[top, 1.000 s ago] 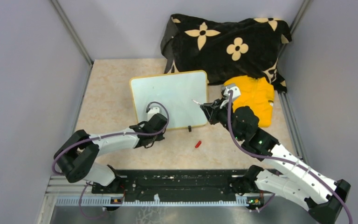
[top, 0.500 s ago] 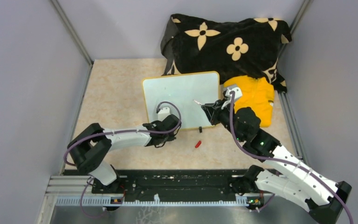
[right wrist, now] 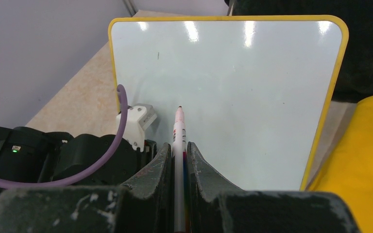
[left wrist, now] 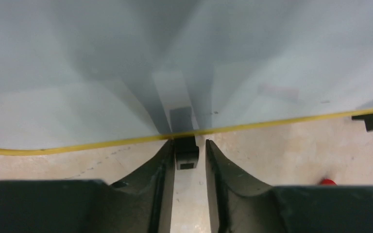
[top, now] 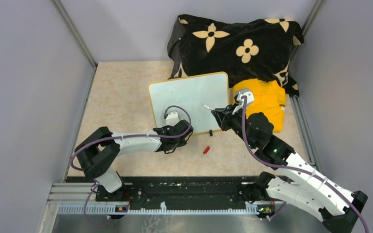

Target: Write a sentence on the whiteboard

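Note:
The whiteboard (top: pixel 189 97) stands leaning back at mid-table, glossy white in a yellow frame (right wrist: pixel 328 92). Its surface is blank and the sentence is not in view. My left gripper (top: pixel 172 127) is at the board's bottom edge. In the left wrist view its jaws (left wrist: pixel 188 141) are slightly open around a black foot (left wrist: pixel 187 154) of the board. My right gripper (top: pixel 219 115) is shut on a slim white marker (right wrist: pixel 178 131). The marker's dark tip points at the middle of the board, well away from the surface.
A red cap (top: pixel 206 149) lies on the beige table in front of the board. A yellow cloth (top: pixel 268 99) lies right of the board, and a black flowered blanket (top: pixel 233 43) is heaped behind it. The board's second foot (left wrist: pixel 372 120) shows at the right.
The left gripper has dragged the whiteboard to the right; over the last half second it has barely moved. The right gripper with the marker has shifted slightly right.

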Available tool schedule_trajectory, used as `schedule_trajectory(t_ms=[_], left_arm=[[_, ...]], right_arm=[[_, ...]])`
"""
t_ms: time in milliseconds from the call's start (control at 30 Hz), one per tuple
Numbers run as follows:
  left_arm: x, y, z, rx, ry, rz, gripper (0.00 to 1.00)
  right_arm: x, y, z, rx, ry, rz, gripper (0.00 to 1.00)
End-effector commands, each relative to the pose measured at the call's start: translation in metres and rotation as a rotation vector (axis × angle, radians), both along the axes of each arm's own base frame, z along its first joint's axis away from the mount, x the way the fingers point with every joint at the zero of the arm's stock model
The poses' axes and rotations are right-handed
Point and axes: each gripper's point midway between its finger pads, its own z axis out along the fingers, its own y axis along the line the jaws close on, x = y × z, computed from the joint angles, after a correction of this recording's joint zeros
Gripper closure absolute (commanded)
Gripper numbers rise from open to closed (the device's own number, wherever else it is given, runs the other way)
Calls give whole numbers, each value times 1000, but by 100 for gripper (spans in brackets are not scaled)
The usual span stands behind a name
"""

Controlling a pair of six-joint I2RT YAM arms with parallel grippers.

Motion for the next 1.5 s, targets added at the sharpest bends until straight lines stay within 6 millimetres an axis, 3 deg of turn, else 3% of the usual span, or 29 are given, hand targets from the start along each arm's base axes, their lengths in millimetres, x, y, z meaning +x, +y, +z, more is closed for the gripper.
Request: schedule_trajectory(t_ms=[0,100,200,433,533,700,800,900,1033,1133,1233,1300,1467], left_arm=[[-19,-4,-9,-21,68,-29,59],[-21,-1,-5,-29,62,-37,42],[-25,3,2,-40,57,-47,32],[-42,11,42,-124,-3,-181,25],[-40,20,78,-137,-130,-267,25],[-10,68,163,-55,-426,-187,2],[4,97,211,-9,-561,-63,1],[11,127,238,75,-628,67,1],[18,148,243,296,-691,59,1],[17,150,229,412,-633,-15,1],[7,180,227,324,-562,264,1],[4,190,226,287,-537,337,1],[11,164,249,269,-611,79,1]], right_arm=[[0,-5,16,31,-40,-15,100],[-1,-5,19,34,-41,-15,100],[-2,-6,23,40,-44,-15,100],[-3,-8,30,42,-51,-18,100],[-3,-9,35,45,-60,-21,100],[-5,-7,41,58,-63,-7,100],[-6,-3,44,67,-59,13,100],[-7,-1,48,76,-53,24,100],[-10,1,53,95,-46,40,100],[-12,3,55,107,-42,49,100],[-13,3,58,114,-40,56,100],[-15,3,60,118,-42,63,100],[-19,2,66,126,-50,76,100]])
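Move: The left fingers are closed around the black foot at the whiteboard's near edge, with the foot right at the fingertips. From this hand the whiteboard's middle lies about 16 cm ahead and 5 cm right, the second foot about 3 cm ahead and 16 cm right, and the red cap some 6 cm back and 14 cm right. From the right hand, which holds the marker high up, the whiteboard's middle lies roughly 17 cm ahead, 8 cm left and 28 cm below. Backing off about 4 cm while opening wide, the left hand lets go of the black foot, then climbs steeply and swings left, away from it, ending some 22 cm higher and 17 cm left, beyond the board's left edge, with the fingers tipped up about 30 degrees. The right hand keeps its grip on the marker above the board and rises only slightly. ##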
